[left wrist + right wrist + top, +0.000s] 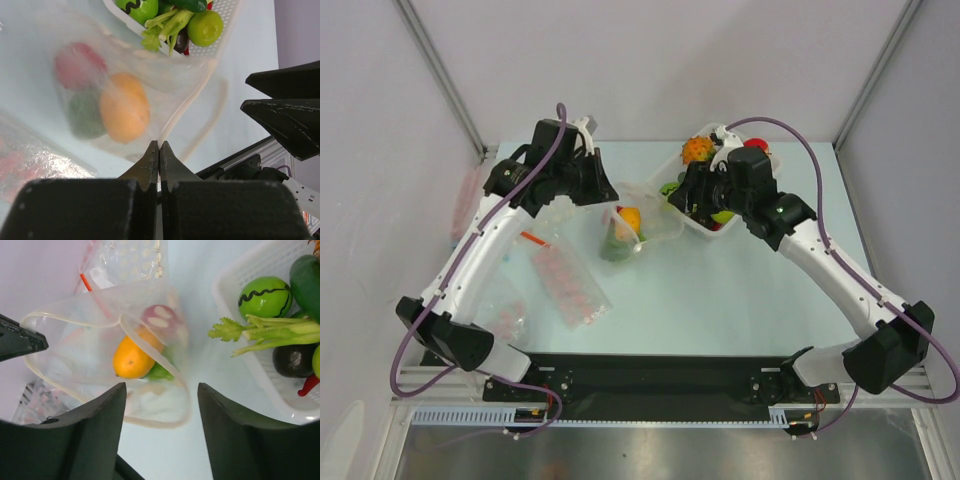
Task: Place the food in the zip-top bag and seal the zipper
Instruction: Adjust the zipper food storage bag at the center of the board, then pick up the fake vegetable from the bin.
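Observation:
The zip-top bag (638, 226) lies between the arms with its mouth held open. Inside it are an orange fruit (131, 359), a red piece (159, 317) and a green piece (161, 371). Its zipper (186, 390) runs unsealed round the open rim. My left gripper (159, 145) is shut on the bag's rim and holds it up. My right gripper (161, 387) hangs open and empty just above the bag's mouth, beside the white tray (705, 227). More food sits in that tray: a green ball (265, 296), celery (260, 331) and a dark avocado (294, 360).
A flat packet with pink-red blobs (570, 285) and a thin red strip (532, 240) lie left of the bag. A clear crinkly packet (505, 315) rests by the left arm. A white-dotted packet (130, 257) lies left of the bag.

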Controlling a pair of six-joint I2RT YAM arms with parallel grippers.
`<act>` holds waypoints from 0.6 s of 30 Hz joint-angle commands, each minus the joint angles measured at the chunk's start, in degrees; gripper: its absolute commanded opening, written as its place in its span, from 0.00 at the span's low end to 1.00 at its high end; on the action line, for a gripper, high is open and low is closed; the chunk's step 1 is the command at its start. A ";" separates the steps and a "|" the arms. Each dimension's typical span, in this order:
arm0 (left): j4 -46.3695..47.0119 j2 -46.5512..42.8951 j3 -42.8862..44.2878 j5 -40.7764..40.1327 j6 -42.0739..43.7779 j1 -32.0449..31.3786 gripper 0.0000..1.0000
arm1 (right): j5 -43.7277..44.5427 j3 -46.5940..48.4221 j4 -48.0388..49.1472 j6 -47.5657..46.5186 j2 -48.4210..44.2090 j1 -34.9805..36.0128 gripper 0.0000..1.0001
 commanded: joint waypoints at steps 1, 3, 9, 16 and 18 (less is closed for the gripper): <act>0.90 -1.50 -0.51 -0.81 -0.07 0.44 0.00 | -4.84 0.66 -0.04 -0.40 0.68 -1.42 0.67; 2.92 -1.58 -3.66 -0.11 -0.95 0.44 0.00 | -6.42 -0.47 -0.05 -0.22 0.51 -3.17 0.71; 5.30 -0.53 -6.06 0.59 -1.49 0.44 0.00 | -7.84 -3.55 0.83 1.80 -1.07 -8.09 0.72; 4.07 1.40 -4.56 0.51 0.09 0.35 0.00 | -3.00 -3.47 -3.73 3.39 0.33 -13.55 0.72; 4.07 1.32 -4.91 0.33 0.18 0.35 0.00 | -2.30 -3.03 -4.18 1.64 1.56 -14.25 0.73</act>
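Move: The food basket's middle lies about 14 cm ahead of the right hand, 9 cm to its right and 11 cm below; the lime in its near right part is only some 6 cm ahead and 10 cm to the right. The zip-top bag's orange fruit sits about 11 cm left of that hand, 2 cm farther out, 10 cm down. The left hand, pinching the bag's mouth, has the filled bag almost straight below, about 12 cm down, and the packed meat bag some 11 cm back, 10 cm left. With its shut fingers still pinching the mouth of the zip-top bag, the left hand sinks almost straight down about 5 cm, lowering the bag towards the board. The right hand leaves the bag's open side, spreading its half-open fingers wider while it swings right about 8 cm, down 4 cm and a little forward towards the near side of the food basket, gathering speed as its wrist tips down and turns clockwise some 10 degrees each. ##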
